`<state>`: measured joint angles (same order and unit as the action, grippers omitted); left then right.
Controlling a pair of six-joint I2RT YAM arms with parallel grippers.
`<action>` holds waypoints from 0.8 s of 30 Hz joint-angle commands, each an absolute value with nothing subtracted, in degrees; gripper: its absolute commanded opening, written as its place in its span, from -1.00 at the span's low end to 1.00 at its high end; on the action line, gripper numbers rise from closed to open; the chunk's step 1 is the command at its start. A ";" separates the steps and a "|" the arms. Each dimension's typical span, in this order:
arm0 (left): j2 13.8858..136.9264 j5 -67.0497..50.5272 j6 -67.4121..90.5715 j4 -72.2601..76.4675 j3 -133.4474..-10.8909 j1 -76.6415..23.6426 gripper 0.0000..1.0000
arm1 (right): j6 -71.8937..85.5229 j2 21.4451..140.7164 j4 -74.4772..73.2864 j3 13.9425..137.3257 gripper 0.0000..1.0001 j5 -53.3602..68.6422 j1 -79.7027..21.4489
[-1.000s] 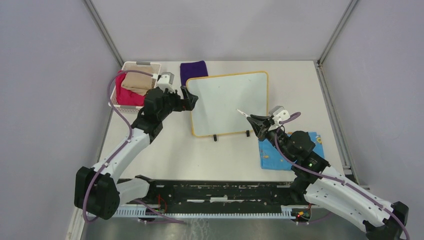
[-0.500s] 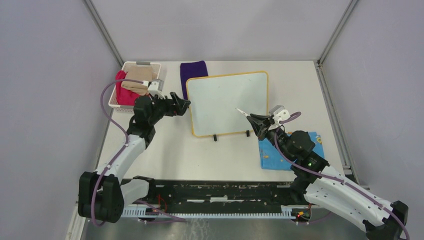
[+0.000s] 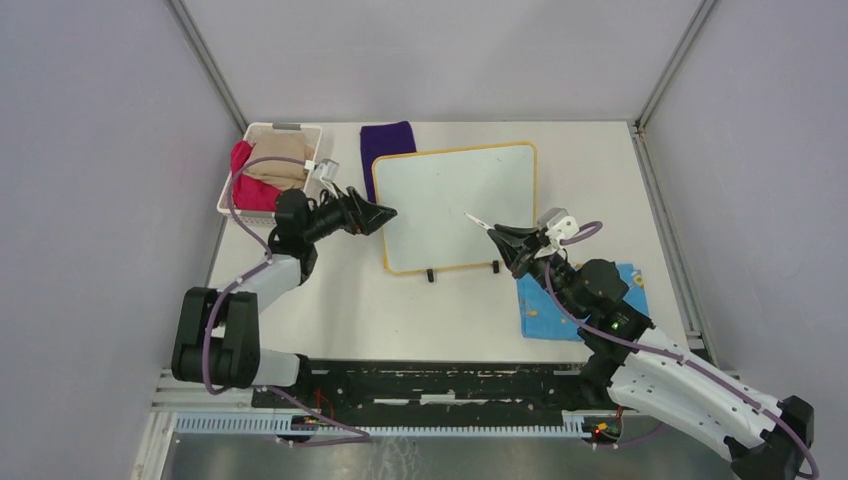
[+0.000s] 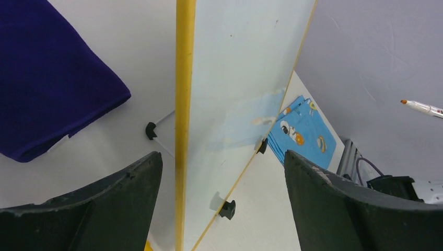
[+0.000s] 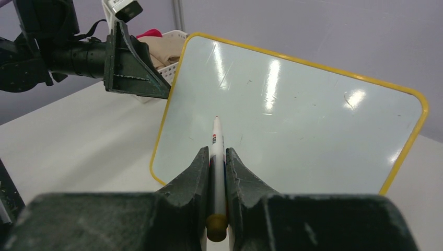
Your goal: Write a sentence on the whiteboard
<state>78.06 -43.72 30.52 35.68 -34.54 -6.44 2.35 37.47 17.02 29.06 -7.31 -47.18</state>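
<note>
The whiteboard (image 3: 440, 200) stands tilted on black clip feet, its yellow frame around a white face; no sentence shows on it. My left gripper (image 3: 386, 212) is open at the board's left edge. In the left wrist view that yellow edge of the whiteboard (image 4: 235, 78) runs between the spread fingers of the left gripper (image 4: 222, 157), touching neither. My right gripper (image 3: 497, 234) is shut on a white marker (image 3: 478, 222), held just off the board's lower right part. In the right wrist view the marker (image 5: 217, 136) points from the right gripper (image 5: 218, 155) at the whiteboard (image 5: 292, 115). The marker's orange tip (image 4: 420, 107) stays off the surface.
A white basket (image 3: 262, 132) with red and tan cloths sits at the back left. A purple cloth (image 3: 387, 140) lies behind the board's left corner. A blue cartoon-print cloth (image 3: 555, 312) lies under my right arm. Grey walls close three sides.
My left gripper has turned at the board's left edge and now sits slightly lower. The right gripper crept up-left with the marker.
</note>
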 commanded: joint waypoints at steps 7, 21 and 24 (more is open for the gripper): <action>86.92 -53.22 34.89 48.02 -36.50 -5.30 0.63 | 6.76 43.70 25.11 33.71 -1.00 -1.55 -47.20; 91.74 -55.07 33.71 51.99 -36.19 -5.10 0.19 | 0.44 58.92 25.55 44.44 -1.00 -12.37 -56.60; 94.03 -56.36 34.47 53.50 -36.08 -5.03 0.16 | 0.44 59.89 26.13 44.82 -1.00 -11.94 -56.61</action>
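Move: The whiteboard stands propped up. Its left edge is already between my left hand's open fingers, about 2 cm to the right, 1 cm ahead and 2 cm down. From that hand the purple cloth lies some 23 cm ahead and 17 cm below, and the basket about 19 cm ahead, 22 cm left and 13 cm below. From my right hand, which holds the marker, the board's middle is roughly 14 cm ahead, 6 cm left and 12 cm down; the blue cloth is about 7 cm ahead, 18 cm right and 28 cm down. I carry the marker left across in front of the whiteboard with my right hand, slowly at first and then faster, about 9 cm towards its left part, grip kept and tip still clear of the surface. Meanwhile my left hand sinks some 3.5 cm along the board's left edge and narrows its fingers from nearly wide open to a bit over half, around that edge without pinching it yet. ##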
